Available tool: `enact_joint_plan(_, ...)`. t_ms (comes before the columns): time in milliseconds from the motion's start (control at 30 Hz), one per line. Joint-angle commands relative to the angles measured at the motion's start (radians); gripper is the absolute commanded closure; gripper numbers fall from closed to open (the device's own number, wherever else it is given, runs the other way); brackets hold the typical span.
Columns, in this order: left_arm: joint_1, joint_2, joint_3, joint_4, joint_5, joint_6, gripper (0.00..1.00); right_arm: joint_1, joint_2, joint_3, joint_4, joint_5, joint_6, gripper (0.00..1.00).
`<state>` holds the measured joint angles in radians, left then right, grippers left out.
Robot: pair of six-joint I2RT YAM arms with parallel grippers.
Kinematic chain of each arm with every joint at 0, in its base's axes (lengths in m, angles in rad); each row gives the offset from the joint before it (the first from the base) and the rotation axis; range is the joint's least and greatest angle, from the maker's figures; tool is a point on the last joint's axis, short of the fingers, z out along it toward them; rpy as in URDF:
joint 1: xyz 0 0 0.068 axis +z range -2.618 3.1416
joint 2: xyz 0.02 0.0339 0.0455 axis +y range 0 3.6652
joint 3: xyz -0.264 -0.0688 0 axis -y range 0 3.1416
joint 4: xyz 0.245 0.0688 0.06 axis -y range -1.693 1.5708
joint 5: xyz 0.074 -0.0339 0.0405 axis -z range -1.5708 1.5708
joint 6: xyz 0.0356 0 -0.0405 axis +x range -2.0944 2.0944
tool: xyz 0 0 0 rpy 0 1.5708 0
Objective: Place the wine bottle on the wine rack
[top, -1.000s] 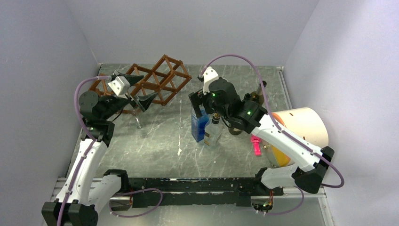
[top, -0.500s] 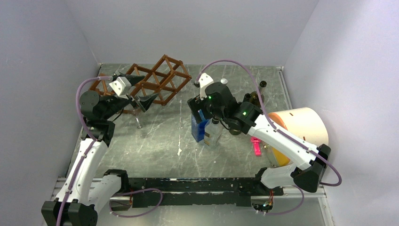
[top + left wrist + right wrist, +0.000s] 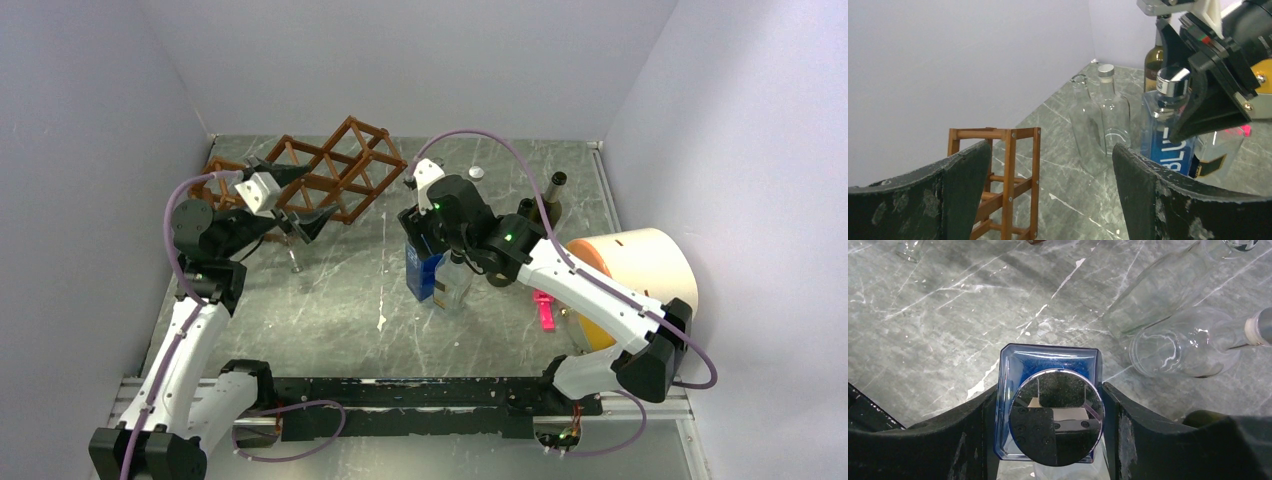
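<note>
A blue square bottle (image 3: 424, 274) with a mirrored round cap (image 3: 1055, 420) stands upright mid-table. My right gripper (image 3: 432, 236) comes down over it from above, and its fingers (image 3: 973, 435) press against both sides of the bottle, just below the cap. A dark green wine bottle (image 3: 555, 190) stands upright behind it at the back right. The reddish-brown wine rack (image 3: 340, 165) sits tilted at the back left. My left gripper (image 3: 312, 188) hovers open over the rack's near end, holding nothing. In the left wrist view the rack (image 3: 1008, 170) shows between the open fingers.
Clear glass bottles (image 3: 455, 285) stand right beside the blue one (image 3: 1173, 347). A large cream cylinder (image 3: 640, 270) lies at the right, with a pink object (image 3: 545, 310) in front of it. A clear bottle with a round whitish cap stands near the back wall.
My right gripper has come down onto the blue bottle, and its fingers have closed in from wide open to its sides. The left gripper has barely moved.
</note>
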<state>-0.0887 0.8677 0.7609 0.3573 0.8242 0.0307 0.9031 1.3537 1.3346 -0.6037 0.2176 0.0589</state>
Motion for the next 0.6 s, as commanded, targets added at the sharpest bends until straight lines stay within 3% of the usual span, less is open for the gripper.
enact_joint_plan(0,-0.014,-0.011,-0.063,0.151,0.115,0.01,0.05,-0.001,-0.003,0.031,0.088,-0.002,-0.016,0.73)
enact_joint_plan(400,-0.07,0.05,-0.067,0.108,0.149,0.073,0.05,-0.001,-0.023,0.088,0.371,-0.038,0.063,1.0)
enact_joint_plan(567,-0.077,0.074,-0.067,0.128,0.146,0.051,0.05,-0.001,-0.032,0.1,0.459,-0.044,0.107,1.0)
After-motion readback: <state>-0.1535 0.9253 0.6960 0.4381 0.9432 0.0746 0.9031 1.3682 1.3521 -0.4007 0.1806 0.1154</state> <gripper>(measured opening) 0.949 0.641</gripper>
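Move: The right hand already grips the blue bottle by its neck; the wine rack's middle lies about 20 cm ahead and 28 cm left of this hand, 13 cm lower. The clear square bottle stands 2 cm back and 6 cm right, the tall clear bottle 13 cm ahead and 3 cm right, both some 13 cm below. From the open left hand, the blue bottle's middle is roughly 3 cm back, 21 cm right and 22 cm down. Right hand lifts the blue bottle about 4 cm and leftward; open left hand sinks rightward towards it. ##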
